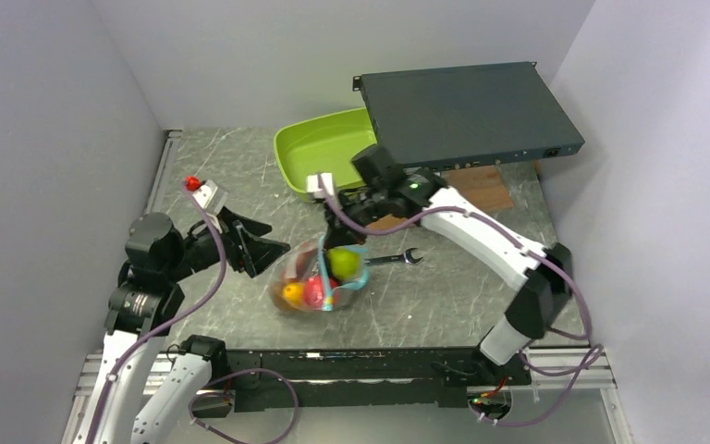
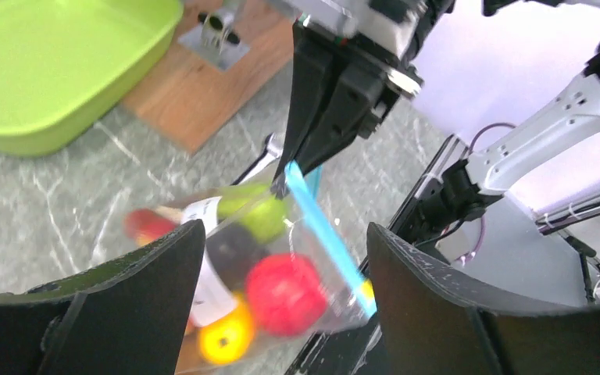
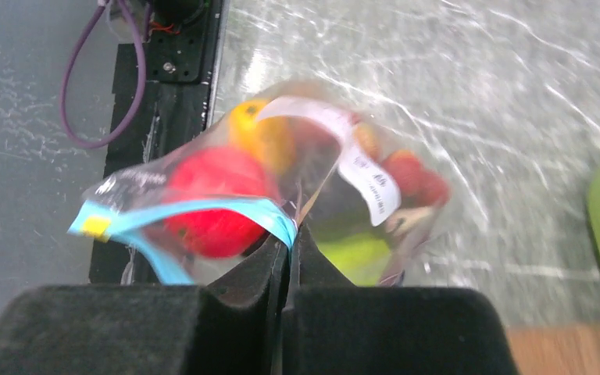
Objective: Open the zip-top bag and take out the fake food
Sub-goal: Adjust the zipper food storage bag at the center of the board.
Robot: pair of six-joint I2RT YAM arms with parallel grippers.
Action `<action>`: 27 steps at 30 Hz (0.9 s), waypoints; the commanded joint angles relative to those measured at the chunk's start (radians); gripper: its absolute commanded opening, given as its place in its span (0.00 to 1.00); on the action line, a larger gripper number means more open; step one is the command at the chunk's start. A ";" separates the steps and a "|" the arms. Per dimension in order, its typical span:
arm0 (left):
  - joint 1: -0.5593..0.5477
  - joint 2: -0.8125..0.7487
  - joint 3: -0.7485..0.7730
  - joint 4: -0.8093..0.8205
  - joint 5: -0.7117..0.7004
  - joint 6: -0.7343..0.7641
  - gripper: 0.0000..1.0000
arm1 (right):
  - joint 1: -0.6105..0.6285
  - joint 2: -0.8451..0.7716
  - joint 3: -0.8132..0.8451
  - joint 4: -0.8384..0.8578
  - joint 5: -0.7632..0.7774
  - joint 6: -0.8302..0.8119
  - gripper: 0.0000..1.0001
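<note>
The clear zip-top bag (image 1: pixel 319 277) hangs near the table's middle, its blue zip strip (image 2: pixel 324 230) running up to my right gripper (image 3: pixel 289 234), which is shut on that strip. In the right wrist view the strip splits into two strands on the left, so the mouth gapes there. The fake food is inside the bag: a red apple (image 3: pixel 219 195), a green pear (image 1: pixel 345 263), a yellow-orange mango (image 2: pixel 223 340) and a dark piece (image 2: pixel 230 250). My left gripper (image 2: pixel 285 230) stands open just left of the bag, its fingers (image 1: pixel 263 242) apart from the plastic.
A lime-green tray (image 1: pixel 319 143) sits at the back, with a dark flat box (image 1: pixel 462 111) raised beside it over a wooden board (image 1: pixel 481 190). A wrench (image 1: pixel 393 259) lies right of the bag. Grey walls close in on the left, the back and the right.
</note>
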 commanded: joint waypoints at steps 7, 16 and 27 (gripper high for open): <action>-0.002 -0.010 -0.051 0.239 0.128 -0.171 0.82 | -0.213 -0.337 -0.126 -0.041 0.116 0.244 0.00; -0.005 0.003 -0.121 0.282 0.150 -0.179 0.82 | -0.434 -0.532 -0.262 -0.053 0.334 0.411 0.00; -0.119 0.067 -0.192 0.428 0.101 -0.229 0.78 | -0.616 -0.620 -0.352 0.003 0.401 0.611 0.00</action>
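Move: Some 27 cm to the right of the right hand and 20 cm ahead lies the wooden board, about 21 cm lower. The zipper bag already hangs from that hand's shut fingers, its middle about 9 cm below, 2 cm back and 2 cm left; the wrench lies some 12 cm right and 4 cm ahead, down on the table. From the open left hand the board is roughly 36 cm right, 22 cm ahead and well below. Swinging the zipper bag away from the left hand, the right hand sweeps about 25 cm to its right and some 7 cm forward, rising a little early on. It keeps its pinch on the zip edge and turns clockwise nearly 70 degrees on the way towards the wooden board. The left hand, still wide open, lifts slightly, then sinks and edges right. ##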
